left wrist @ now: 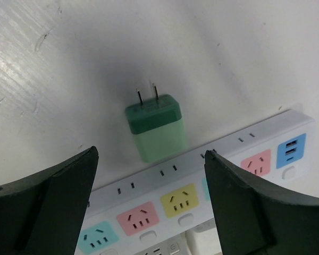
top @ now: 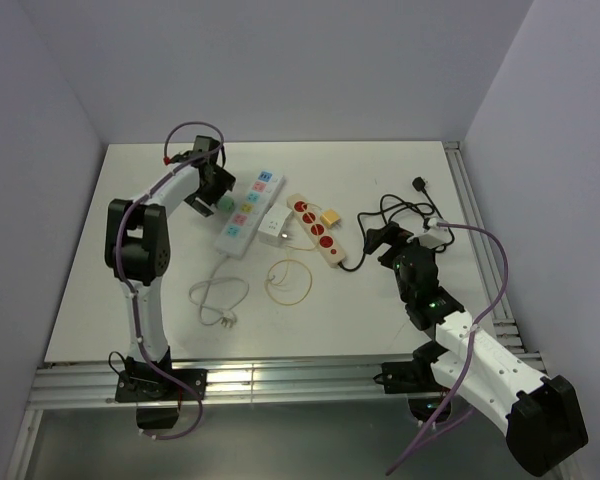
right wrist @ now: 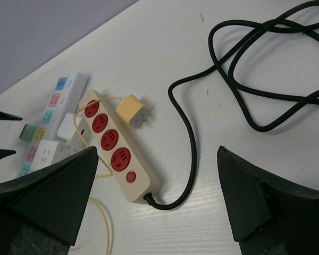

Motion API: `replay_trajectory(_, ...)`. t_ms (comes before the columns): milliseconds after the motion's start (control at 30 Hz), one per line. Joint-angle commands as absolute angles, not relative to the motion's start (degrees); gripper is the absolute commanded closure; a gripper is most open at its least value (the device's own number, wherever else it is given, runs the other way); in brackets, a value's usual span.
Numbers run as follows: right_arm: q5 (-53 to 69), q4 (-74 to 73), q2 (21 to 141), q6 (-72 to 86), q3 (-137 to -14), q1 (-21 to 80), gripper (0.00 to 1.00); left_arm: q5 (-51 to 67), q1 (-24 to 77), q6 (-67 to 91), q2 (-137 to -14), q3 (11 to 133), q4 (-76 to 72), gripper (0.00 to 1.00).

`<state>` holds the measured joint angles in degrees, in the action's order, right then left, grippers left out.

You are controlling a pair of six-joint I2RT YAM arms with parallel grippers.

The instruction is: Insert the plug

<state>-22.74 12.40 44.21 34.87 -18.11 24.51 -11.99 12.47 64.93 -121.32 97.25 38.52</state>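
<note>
A green plug (left wrist: 155,127) lies flat on the white table, its two prongs pointing away from the white power strip (left wrist: 202,175) with coloured sockets that it rests beside. My left gripper (left wrist: 151,154) hovers above it, open, fingers apart on either side and touching nothing. In the top view the green plug (top: 223,204) sits left of the white strip (top: 248,213), under the left gripper (top: 212,190). My right gripper (right wrist: 155,151) is open and empty above the table, near the end of a beige strip (right wrist: 117,149) with red sockets.
A yellow plug (right wrist: 133,111) lies against the beige strip (top: 317,230). A white adapter (top: 272,228) sits between the two strips. A black cable (top: 400,212) coils at the right. A thin yellow cable (top: 290,280) and a white cable (top: 220,298) lie nearer the front.
</note>
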Motion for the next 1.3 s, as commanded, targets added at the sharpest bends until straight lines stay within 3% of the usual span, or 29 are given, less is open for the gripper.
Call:
replay_trajectory(0,-21.98,13.45,43.51,34.63,-20.48,24.70,0.00,-14.41,12.57,68.36,-122.87,100.63,40.34,0.13)
replay_trajectory(300,-21.89,13.53,42.98,34.45,-20.13,24.70,0.00,-15.12,12.74,70.31,-129.20,109.77,48.34,0.17)
replay_trajectory(1033,-21.27,13.27,42.10,34.98,-20.04,24.78,0.01,-15.03,13.45,70.40,-132.27,111.18,45.97,0.24)
replay_trajectory(1167,-21.27,13.45,42.01,34.89,-19.86,24.70,0.01,-14.50,13.45,69.79,-132.80,111.54,44.66,0.37)
replay_trajectory(1267,-21.36,13.45,42.10,34.89,-19.86,24.70,0.01,-14.68,13.36,69.52,-132.89,111.53,44.04,0.39)
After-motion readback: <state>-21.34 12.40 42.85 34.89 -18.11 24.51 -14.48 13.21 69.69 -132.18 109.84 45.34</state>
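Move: The green plug lies on the table just in front of the open left gripper, about 3 cm ahead, 1 cm right and some 4 cm below. From this hand, the middle of the white power strip with coloured sockets is level fore and aft, roughly 9 cm right; the white adapter stands about 4 cm back and 16 cm right, both some 4 cm lower. From the right hand, the plug is roughly 20 cm ahead, 44 cm left and 13 cm below. The left hand eases forward about 1.5 cm, then sinks over the green plug, its fingers already pointing steeply down and tipping back only some 5 degrees, and hangs nearly still there. It then creeps another centimetre forward and slightly down, about 3 cm lower in all, while the fingers close from nearly wide open to roughly six tenths, bringing their tips to either side of the plug body; a firm hold can't be seen yet. ##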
